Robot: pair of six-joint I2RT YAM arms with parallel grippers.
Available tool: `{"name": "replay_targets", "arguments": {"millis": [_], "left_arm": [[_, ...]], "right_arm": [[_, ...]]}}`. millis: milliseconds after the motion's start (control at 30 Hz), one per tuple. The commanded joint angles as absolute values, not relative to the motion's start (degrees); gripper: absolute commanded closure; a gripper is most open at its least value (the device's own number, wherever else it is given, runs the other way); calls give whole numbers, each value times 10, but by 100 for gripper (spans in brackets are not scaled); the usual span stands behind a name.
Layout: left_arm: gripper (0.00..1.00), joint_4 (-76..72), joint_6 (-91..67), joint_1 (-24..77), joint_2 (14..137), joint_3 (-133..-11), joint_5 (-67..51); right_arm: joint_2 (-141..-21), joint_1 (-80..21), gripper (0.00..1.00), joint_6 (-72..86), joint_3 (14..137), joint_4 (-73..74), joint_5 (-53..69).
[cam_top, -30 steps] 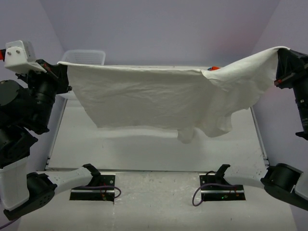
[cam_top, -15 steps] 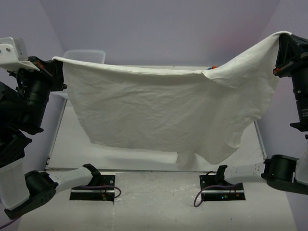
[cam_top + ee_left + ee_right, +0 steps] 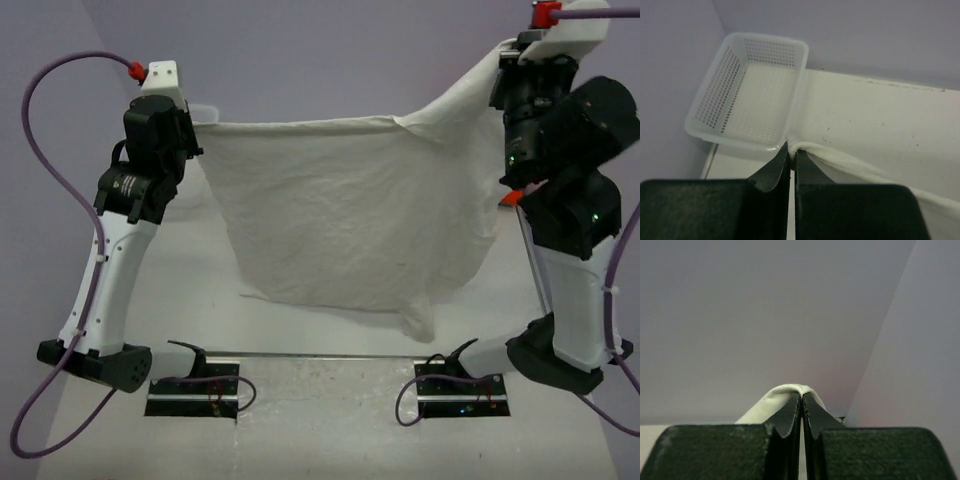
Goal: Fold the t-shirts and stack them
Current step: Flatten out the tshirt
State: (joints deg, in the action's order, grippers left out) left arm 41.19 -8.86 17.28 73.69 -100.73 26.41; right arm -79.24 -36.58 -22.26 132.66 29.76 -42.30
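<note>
A large cream t-shirt (image 3: 350, 220) hangs spread in the air between both arms, its lower edge just above the table. My left gripper (image 3: 198, 125) is shut on its upper left corner, and the pinched cream t-shirt (image 3: 840, 160) trails off right from the left gripper (image 3: 791, 150). My right gripper (image 3: 503, 62) is shut on the upper right corner, held higher. In the right wrist view a fold of the cream t-shirt (image 3: 775, 397) drapes over the tips of the right gripper (image 3: 801, 396). A bit of an orange-red t-shirt shows between the cream t-shirt and my right arm.
A white mesh basket (image 3: 747, 92) stands at the back left corner of the table (image 3: 880, 115), against the wall. A sliver of the white mesh basket (image 3: 205, 112) shows behind the left arm. Purple walls enclose the table on three sides.
Both arms have drawn inward, the left one also moving down, so the shirt hangs narrower and more upright. The orange patch seen behind its top edge now shows past its right edge.
</note>
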Motion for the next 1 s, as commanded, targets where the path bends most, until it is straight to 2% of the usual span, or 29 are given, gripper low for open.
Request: {"name": "replay_targets", "arguments": {"millis": [0, 233, 367, 500, 633, 767, 967], "left_arm": [[100, 358, -112, 102, 762, -1002, 180], [100, 316, -115, 7, 862, -1026, 96], [100, 308, -108, 7, 917, -1069, 82], [100, 308, -108, 7, 910, -1104, 51], [100, 336, -105, 7, 873, -1129, 15], [100, 349, -108, 8, 788, -1128, -11], [100, 340, -123, 8, 676, -1086, -41]], "right_arm": [[-848, -281, 100, -103, 1345, 380, -287], [-965, -165, 100, -54, 1380, 414, -189], [-1010, -160, 100, -64, 1429, 418, -180], [-1006, -160, 100, -70, 1449, 433, -179], [-953, -182, 100, -92, 1414, 435, -192], [-848, -221, 100, -118, 1379, 427, -221], [-731, -330, 100, -154, 1299, 386, -313]]}}
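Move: Both hands hold the t-shirt by its corners high over the table. Its hanging middle is about 30 cm right of the left hand, 6 back and 10 below, and about 29 cm left of the right hand, level fore-and-aft and some 30 below. The white basket is roughly 24 cm ahead of the left hand, 18 left and 38 below; the orange shirts are about 30 cm ahead of the right hand, 17 right and 62 below. With fingers kept shut on the corners, both hands flick the t-shirt quickly forward and down over the table, the right by nearly 20 cm each way with its wrist tipping down almost 30 degrees, the left by about 12 forward and 8 down while easing left. Midway both whip back towards the bases and up with their fingertips tilting up again, ending about as far forward as they began, the left some 8 cm higher and the right about 4 lower. ##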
